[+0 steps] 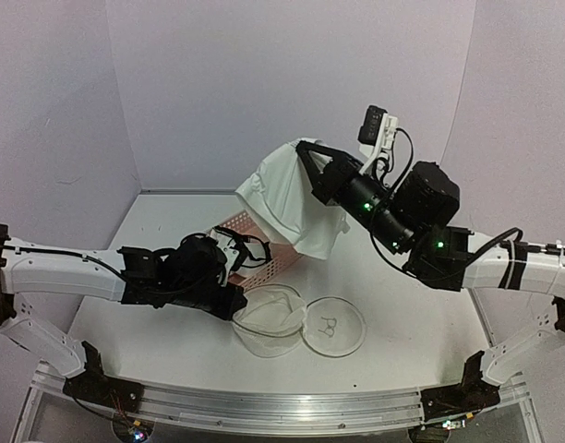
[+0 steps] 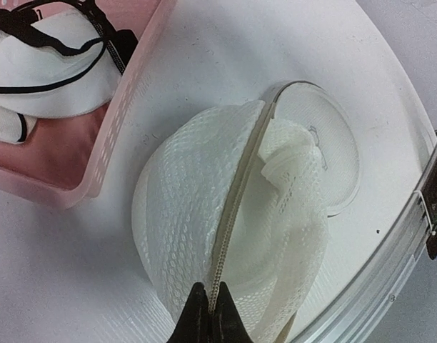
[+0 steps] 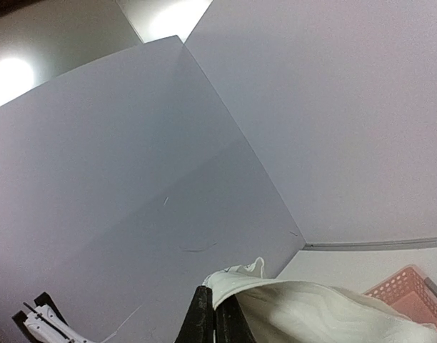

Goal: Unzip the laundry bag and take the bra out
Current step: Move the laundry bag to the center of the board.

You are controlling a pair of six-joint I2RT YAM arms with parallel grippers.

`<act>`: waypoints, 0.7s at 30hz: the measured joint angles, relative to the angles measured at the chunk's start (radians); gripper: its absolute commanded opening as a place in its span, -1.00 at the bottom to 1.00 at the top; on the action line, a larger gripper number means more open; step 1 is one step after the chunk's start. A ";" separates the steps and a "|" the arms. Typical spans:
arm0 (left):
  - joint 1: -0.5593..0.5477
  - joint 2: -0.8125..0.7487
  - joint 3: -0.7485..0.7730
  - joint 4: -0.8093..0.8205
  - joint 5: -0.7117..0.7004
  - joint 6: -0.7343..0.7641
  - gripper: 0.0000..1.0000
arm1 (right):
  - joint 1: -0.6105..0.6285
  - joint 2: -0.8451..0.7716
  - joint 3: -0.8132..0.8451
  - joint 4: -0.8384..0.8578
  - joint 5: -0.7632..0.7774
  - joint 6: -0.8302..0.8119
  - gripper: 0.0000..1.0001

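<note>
The laundry bag (image 1: 269, 321) lies unzipped near the table's front. Its white mesh dome (image 2: 183, 207) stands up and its flat half (image 1: 334, 325), with the black logo, lies open to the right. My left gripper (image 2: 211, 306) (image 1: 238, 309) is shut on the bag's zip rim. A white bra (image 2: 54, 61) with dark edging and straps lies in the pink basket (image 2: 126, 107). My right gripper (image 1: 303, 148) (image 3: 217, 299) is raised high over the basket, shut on a plain white cloth (image 1: 287, 198) (image 3: 325, 311) that hangs down from it.
The pink slotted basket (image 1: 264, 251) stands just behind the bag, between the two arms. White walls close the back and both sides. The table's metal front rail (image 2: 390, 264) runs close in front of the bag.
</note>
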 measured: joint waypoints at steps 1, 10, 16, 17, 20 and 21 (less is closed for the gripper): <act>0.000 -0.016 -0.008 0.000 0.000 0.000 -1.00 | -0.004 0.015 0.021 -0.007 0.003 -0.006 -1.00; -0.002 -0.071 -0.046 0.002 0.038 0.008 -1.00 | -0.069 0.170 0.179 -0.108 -0.013 -0.032 -1.00; -0.002 -0.100 -0.084 -0.001 0.059 0.010 -1.00 | -0.132 0.276 0.287 -0.157 -0.069 -0.023 -1.00; -0.003 -0.108 -0.086 -0.001 0.062 0.009 -1.00 | -0.143 0.299 0.309 -0.164 -0.082 -0.019 -1.00; -0.004 -0.123 -0.093 0.000 0.064 0.007 -1.00 | -0.173 0.377 0.383 -0.181 -0.126 -0.001 -1.00; -0.004 -0.127 -0.095 0.000 0.064 0.006 -1.00 | -0.183 0.404 0.405 -0.185 -0.141 0.007 -1.00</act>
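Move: The pink basket, with the bra at its left end, lies about 15 cm ahead of the right hand, 13 cm to its left and 40 cm below. The bra is some 14 cm ahead of that hand and 18 to its left; the open laundry bag is 8 cm back and 7 left. From the left hand, the bag's middle is about 7 cm right and 3 back, its lid 22 right and 4 back, and the basket 19 ahead and 1 right. Still pinching the hanging white cloth, the right hand carries it forward and half as far left, some 13 cm in all, sinking about 4 cm towards the basket while its left side tips down about 10 degrees. The left hand keeps its pinch on the laundry bag's rim and draws it 2–3 cm back and left, bobbing up and down a centimetre. ##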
